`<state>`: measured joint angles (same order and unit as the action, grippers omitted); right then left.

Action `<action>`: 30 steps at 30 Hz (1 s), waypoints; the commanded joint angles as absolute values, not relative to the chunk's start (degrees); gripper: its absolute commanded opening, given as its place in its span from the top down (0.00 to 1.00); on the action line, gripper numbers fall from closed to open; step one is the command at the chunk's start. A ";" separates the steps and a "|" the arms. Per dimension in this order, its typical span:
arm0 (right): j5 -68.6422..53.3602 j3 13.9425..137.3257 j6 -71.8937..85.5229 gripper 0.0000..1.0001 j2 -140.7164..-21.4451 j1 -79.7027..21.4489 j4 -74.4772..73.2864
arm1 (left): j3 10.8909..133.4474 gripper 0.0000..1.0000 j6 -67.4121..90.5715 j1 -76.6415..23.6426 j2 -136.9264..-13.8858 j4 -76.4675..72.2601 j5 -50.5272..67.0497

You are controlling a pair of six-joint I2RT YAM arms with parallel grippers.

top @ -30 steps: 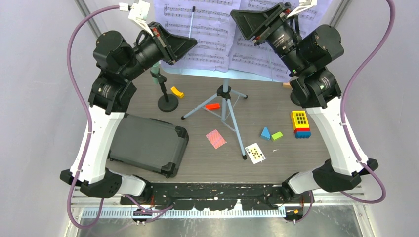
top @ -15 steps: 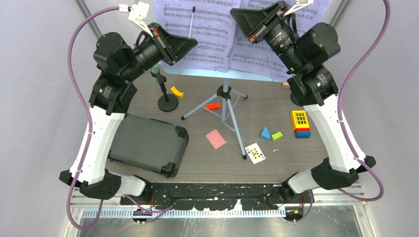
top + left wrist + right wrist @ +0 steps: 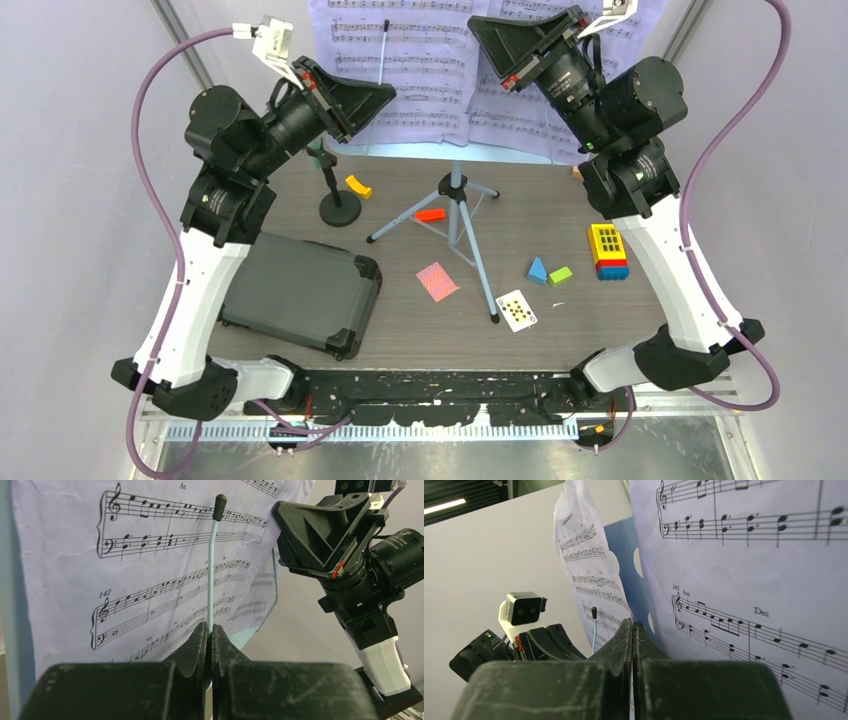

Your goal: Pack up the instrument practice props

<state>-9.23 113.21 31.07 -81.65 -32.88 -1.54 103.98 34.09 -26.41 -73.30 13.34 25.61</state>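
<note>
The pale blue music rack (image 3: 440,150) stands on tripod legs (image 3: 462,232) at the back, with lilac sheet-music pages (image 3: 430,70) spread on it. My left gripper (image 3: 388,93) (image 3: 210,630) is shut on the rack's thin blue page-holder wire (image 3: 212,580), whose black tip stands above the jaws. My right gripper (image 3: 473,24) (image 3: 632,626) is shut on the edge of a sheet-music page (image 3: 749,580), and a sliver of paper shows between the jaws. A mic pole on a black round base (image 3: 340,209) stands under the left arm. No microphone is in view.
A dark grey closed case (image 3: 295,290) lies at the front left. Two playing cards (image 3: 437,281) (image 3: 516,310) lie near the tripod legs. Toy blocks are scattered about: yellow (image 3: 358,186), red (image 3: 431,214), blue (image 3: 538,270), green (image 3: 560,275), and a stacked one (image 3: 608,250).
My right gripper has closed onto the page edge. My left arm has shifted a little left, still shut on the wire. The pages have moved slightly.
</note>
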 commanded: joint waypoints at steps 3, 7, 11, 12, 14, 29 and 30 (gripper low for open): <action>-10.48 112.73 29.31 1.00 -78.17 -33.13 4.51 | 103.54 1.00 33.59 -26.63 -69.62 7.43 27.08; -10.76 111.05 28.63 1.00 -75.39 -33.13 5.57 | 103.37 1.00 33.40 -26.63 -69.36 7.64 26.85; -10.08 109.69 27.24 1.00 -72.46 -33.13 4.80 | 103.04 1.00 33.45 -26.63 -69.34 7.65 26.68; -9.88 108.88 26.98 1.00 -71.83 -33.13 4.77 | 102.89 1.00 33.55 -26.63 -69.32 7.53 26.64; -8.96 107.62 25.82 1.00 -69.92 -33.13 4.45 | 102.67 1.00 33.55 -26.64 -69.41 7.52 26.55; -7.18 98.65 18.68 1.00 -54.52 -33.13 -5.40 | 99.74 0.69 33.17 -26.63 -68.17 8.28 23.88; -7.44 98.28 18.65 1.00 -53.14 -33.13 -6.21 | 99.53 0.67 33.03 -26.63 -68.07 8.26 23.84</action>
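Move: The left hand has the stand's left page rod pinched; the left music sheet's middle is directly behind it, about 3 cm ahead and 6 cm higher. The right hand already holds that sheet's inner edge, with the sheet's middle some 10 cm to its left at much the same height. From the right hand, the left rod is about 10 cm left, 3 cm back and 7 cm down. The right sheet's middle is about 11 cm to its right, level fore and aft. With its fingers shut on the sheet's inner edge, the right hand draws the left sheet off the music stand, slowly at first and then briskly, going about 13 cm back and 10 cm right; it climbs some 4 cm, dips slightly at the end, and tips its fingers up roughly 15 degrees while turning a little clockwise. The left hand stays nearly in place at the left rod, easing about 1 cm back, and only near the end opens its fingers about a quarter, leaving the rod standing between them. ##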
